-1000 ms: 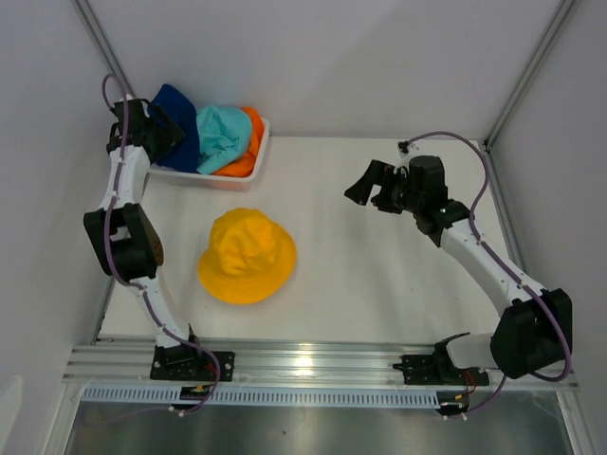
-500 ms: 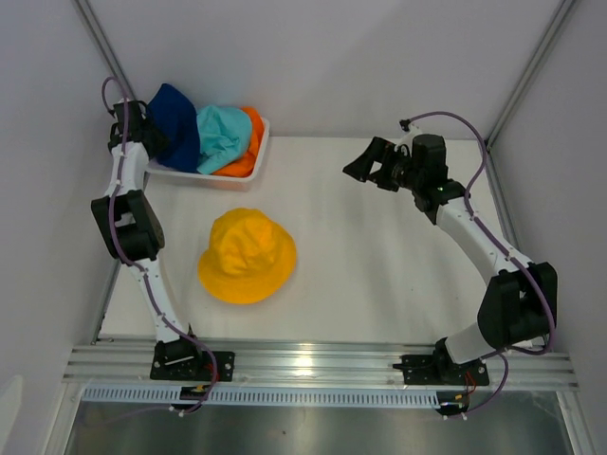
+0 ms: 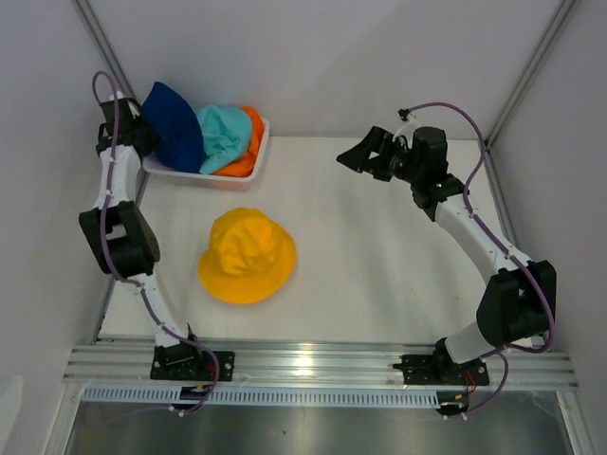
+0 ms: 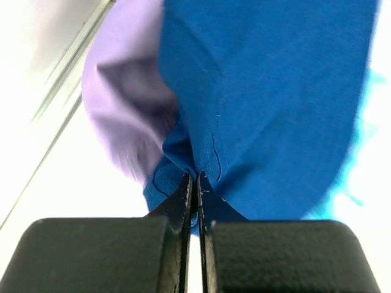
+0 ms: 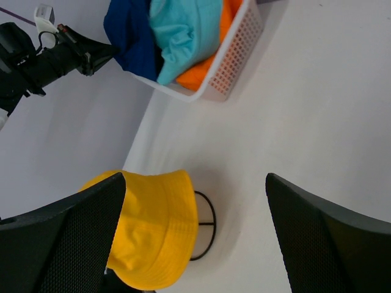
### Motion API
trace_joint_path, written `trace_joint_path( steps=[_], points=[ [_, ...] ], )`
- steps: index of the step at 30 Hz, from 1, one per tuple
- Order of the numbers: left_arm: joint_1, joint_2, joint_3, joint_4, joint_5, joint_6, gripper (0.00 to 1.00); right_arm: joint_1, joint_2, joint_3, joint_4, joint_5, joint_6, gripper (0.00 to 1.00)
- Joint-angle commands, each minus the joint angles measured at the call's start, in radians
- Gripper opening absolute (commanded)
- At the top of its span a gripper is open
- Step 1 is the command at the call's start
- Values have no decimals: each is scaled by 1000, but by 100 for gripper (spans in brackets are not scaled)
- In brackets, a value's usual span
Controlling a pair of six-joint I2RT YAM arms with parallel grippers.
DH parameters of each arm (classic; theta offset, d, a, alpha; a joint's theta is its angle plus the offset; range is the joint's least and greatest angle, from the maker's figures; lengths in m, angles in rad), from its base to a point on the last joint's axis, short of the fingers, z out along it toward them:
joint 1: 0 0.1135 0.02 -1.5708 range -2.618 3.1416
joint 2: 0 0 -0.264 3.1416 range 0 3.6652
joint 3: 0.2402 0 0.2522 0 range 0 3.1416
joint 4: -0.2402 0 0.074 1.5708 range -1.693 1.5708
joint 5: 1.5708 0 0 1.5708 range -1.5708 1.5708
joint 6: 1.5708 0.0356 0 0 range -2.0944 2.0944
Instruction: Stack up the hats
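Note:
The yellow hat (image 3: 247, 256) sits on a black wire stand (image 5: 206, 227) mid-table. The navy hat (image 3: 176, 128), teal hat (image 3: 224, 133) and orange hat (image 3: 248, 152) are piled in a white mesh basket (image 3: 224, 178) at the back left. My left gripper (image 3: 142, 142) is at the basket's left end, shut on a fold of the navy hat (image 4: 269, 104). A lavender hat (image 4: 122, 110) shows beside the navy one in the left wrist view. My right gripper (image 3: 356, 159) hangs open above the table at the back right, holding nothing. It faces the yellow hat (image 5: 153, 238) from a distance.
Grey walls close in the table on the left, back and right. The left wall is close behind the basket (image 5: 235, 55). The left arm (image 5: 55, 58) reaches over the basket's end. An aluminium rail (image 3: 313, 360) runs along the near edge.
My left gripper has closed on the navy hat, and the hat's near edge has risen a little. My right gripper has moved slightly back and left, staying open.

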Motion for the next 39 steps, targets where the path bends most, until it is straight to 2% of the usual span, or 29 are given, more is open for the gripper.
trace_joint_path(
  steps=[1,5,9,14,17,18,20,22,25,29,35,39],
  points=[
    [8,-272,-33,46,85,10,1,25,-8,96,126,-72,40,99],
    [-12,-442,-91,-18,162,29,1,74,2,145,212,-91,60,100],
    [-35,-584,-100,-163,223,75,1,162,15,196,264,-88,83,99],
    [-61,-781,-165,-293,302,95,1,255,45,174,416,-31,183,100],
    [-107,-910,-254,-308,322,66,1,314,69,108,587,28,385,99],
    [-115,-947,-334,-299,319,28,1,353,74,52,637,53,505,99],
    [-127,-1063,-395,-250,323,-14,1,397,85,-13,782,139,609,100],
    [-130,-1133,-502,-215,328,-72,1,461,88,-91,850,200,706,99],
    [-132,-1228,-576,-170,360,-125,1,521,92,-107,852,276,679,100],
    [-133,-1265,-578,-201,441,-126,1,611,109,-82,774,341,591,100],
    [-145,-1308,-608,-236,499,-112,1,641,160,-45,816,339,602,99],
    [-147,-1325,-614,-277,506,-89,1,662,186,-9,761,354,571,99]
  ],
)
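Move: The left hand already pinches the blue hat at the white bin; the yellow hat on its stand lies roughly 39 cm back and 31 cm to its right, about 4 cm lower. The teal hat is some 4 cm ahead and 20 cm right of that hand, the purple one about 5 cm straight ahead, both slightly lower. From the right hand, the blue hat is around 53 cm left, 19 cm ahead and 12 cm below; the yellow hat is 28 cm left, 23 cm back and 13 cm below. Back, to the right and up, the left hand swiftly carries the pinched blue hat out of the bin towards the yellow hat, some 34 cm back, arcing high before easing down a little, its fingers tipping up and swinging clockwise. The right hand, still wide open, sweeps about 24 cm left and also back to meet the blue hat's free side, rising, then sinking partway, and rolling its left side up. ##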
